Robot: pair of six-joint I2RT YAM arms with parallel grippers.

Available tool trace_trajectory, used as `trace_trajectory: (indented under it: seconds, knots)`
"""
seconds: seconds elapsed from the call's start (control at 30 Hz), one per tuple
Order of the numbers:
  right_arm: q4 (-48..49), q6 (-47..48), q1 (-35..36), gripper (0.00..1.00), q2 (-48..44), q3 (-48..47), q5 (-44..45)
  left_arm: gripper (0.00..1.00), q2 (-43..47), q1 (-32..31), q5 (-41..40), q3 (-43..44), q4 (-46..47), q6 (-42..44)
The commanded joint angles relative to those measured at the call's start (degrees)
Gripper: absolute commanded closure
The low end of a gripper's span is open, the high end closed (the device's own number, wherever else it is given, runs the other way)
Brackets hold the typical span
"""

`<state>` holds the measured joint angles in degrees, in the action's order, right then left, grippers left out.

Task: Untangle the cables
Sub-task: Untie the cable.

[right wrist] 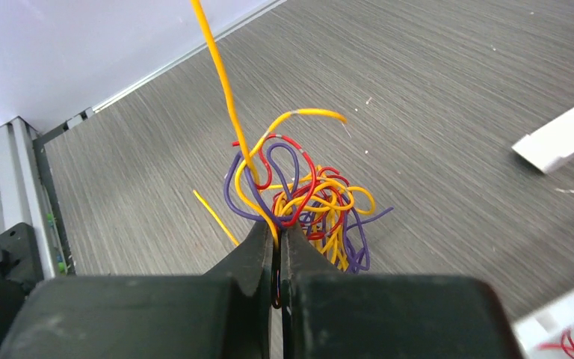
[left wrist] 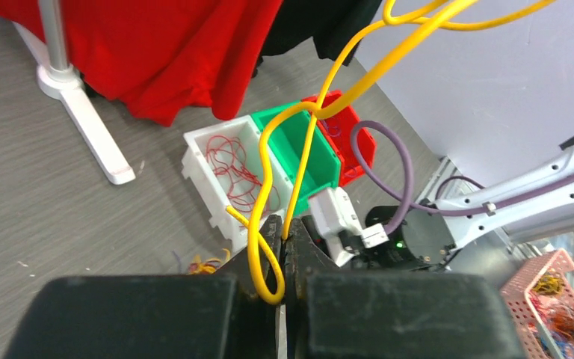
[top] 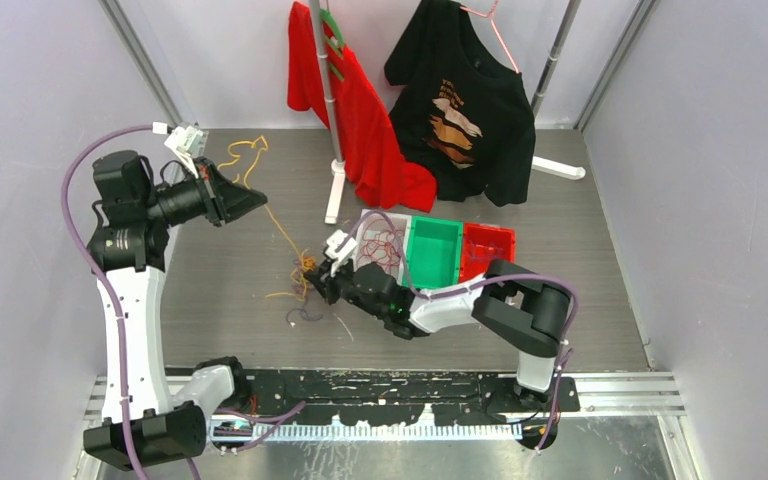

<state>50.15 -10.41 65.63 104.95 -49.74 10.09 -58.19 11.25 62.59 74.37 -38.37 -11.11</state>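
Observation:
A tangle of red, yellow and purple cables (top: 303,268) hangs over the grey table to the left of the bins. My right gripper (top: 322,287) is low at its right side. In the right wrist view it (right wrist: 278,238) is shut on strands at the edge of the tangle (right wrist: 310,198). One yellow cable (right wrist: 220,75) rises out of the knot toward the upper left. My left gripper (top: 250,203) is raised at the left, shut (left wrist: 284,250) on that yellow cable (left wrist: 253,262), which loops over one finger.
White bin (top: 368,222) holding red wires, green bin (top: 435,250) and red bin (top: 487,245) stand right of the tangle. A white garment stand (top: 336,180) with a red shirt (top: 370,140) and black shirt (top: 470,110) is behind. A pink basket (left wrist: 553,288) sits off the table.

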Motion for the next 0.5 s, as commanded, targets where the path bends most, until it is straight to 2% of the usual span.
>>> trace_trajectory:
  seconds: [0.0, 0.1, 0.13, 0.17, 0.23, 0.3, 0.4, 0.47]
  knots:
    - [7.55, -3.23, 0.21, 0.99, -4.71, 5.33, 0.73, 1.0, -0.5, -0.25, -3.8, 4.68, -0.79, 4.02]
    - [8.09, -4.71, -0.14, 0.99, -7.02, 6.23, -2.86, 1.0, -0.91, -0.14, -7.73, 4.03, -1.38, 6.1]
    - [7.81, -5.82, -0.59, 0.99, -7.64, 5.86, -4.89, 0.94, -1.14, -0.22, -7.48, 3.66, -2.27, 7.0]
    - [6.8, -7.31, -1.3, 0.99, -8.33, 5.24, -7.51, 0.77, -1.4, -0.23, -6.5, 3.17, -3.56, 7.92]
    - [4.5, -11.18, -3.1, 0.99, -9.66, 2.97, -12.35, 0.36, -2.15, -0.25, -1.43, 2.39, -9.45, 13.5]
    - [4.45, -16.28, -5.05, 0.99, -10.39, 0.21, -17.37, 0.21, -3.21, -0.26, 2.07, 2.44, -18.75, 22.04]
    - [4.45, -22.55, -7.47, 0.99, -10.69, -3.71, -24.01, 0.16, -4.83, -0.26, 3.71, 3.19, -33.6, 36.91]
    - [4.47, -25.25, -8.41, 0.99, -10.72, -5.85, -27.26, 0.23, -5.7, -0.23, 3.55, 3.26, -41.19, 45.36]
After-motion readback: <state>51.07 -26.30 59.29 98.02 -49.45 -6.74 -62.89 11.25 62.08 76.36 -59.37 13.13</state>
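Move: Straight below the left hand, which still pinches the raised yellow cable, the cable tangle hangs about 25 cm down and 4 cm to its right. From the right hand, shut on the tangle, the bulk lies about 2 cm forward, 2 cm left and 3 cm lower. The white tray is roughly 15 cm right of the right hand, 8 cm farther out and 12 cm down; the clothes stand's white foot is about 20 cm ahead, 5 cm right and 13 cm down. Finishing its pull on the yellow cable with a last 1-2 cm forward and left, the left hand opens wide, lets go and drops about 5 cm towards the tangle, easing back slightly. The right hand keeps its pinch, first draws back and right about 2 cm, then lifts some 6 cm towards the left hand, its wrist turning some 20 degrees so the fingers swing leftward. ##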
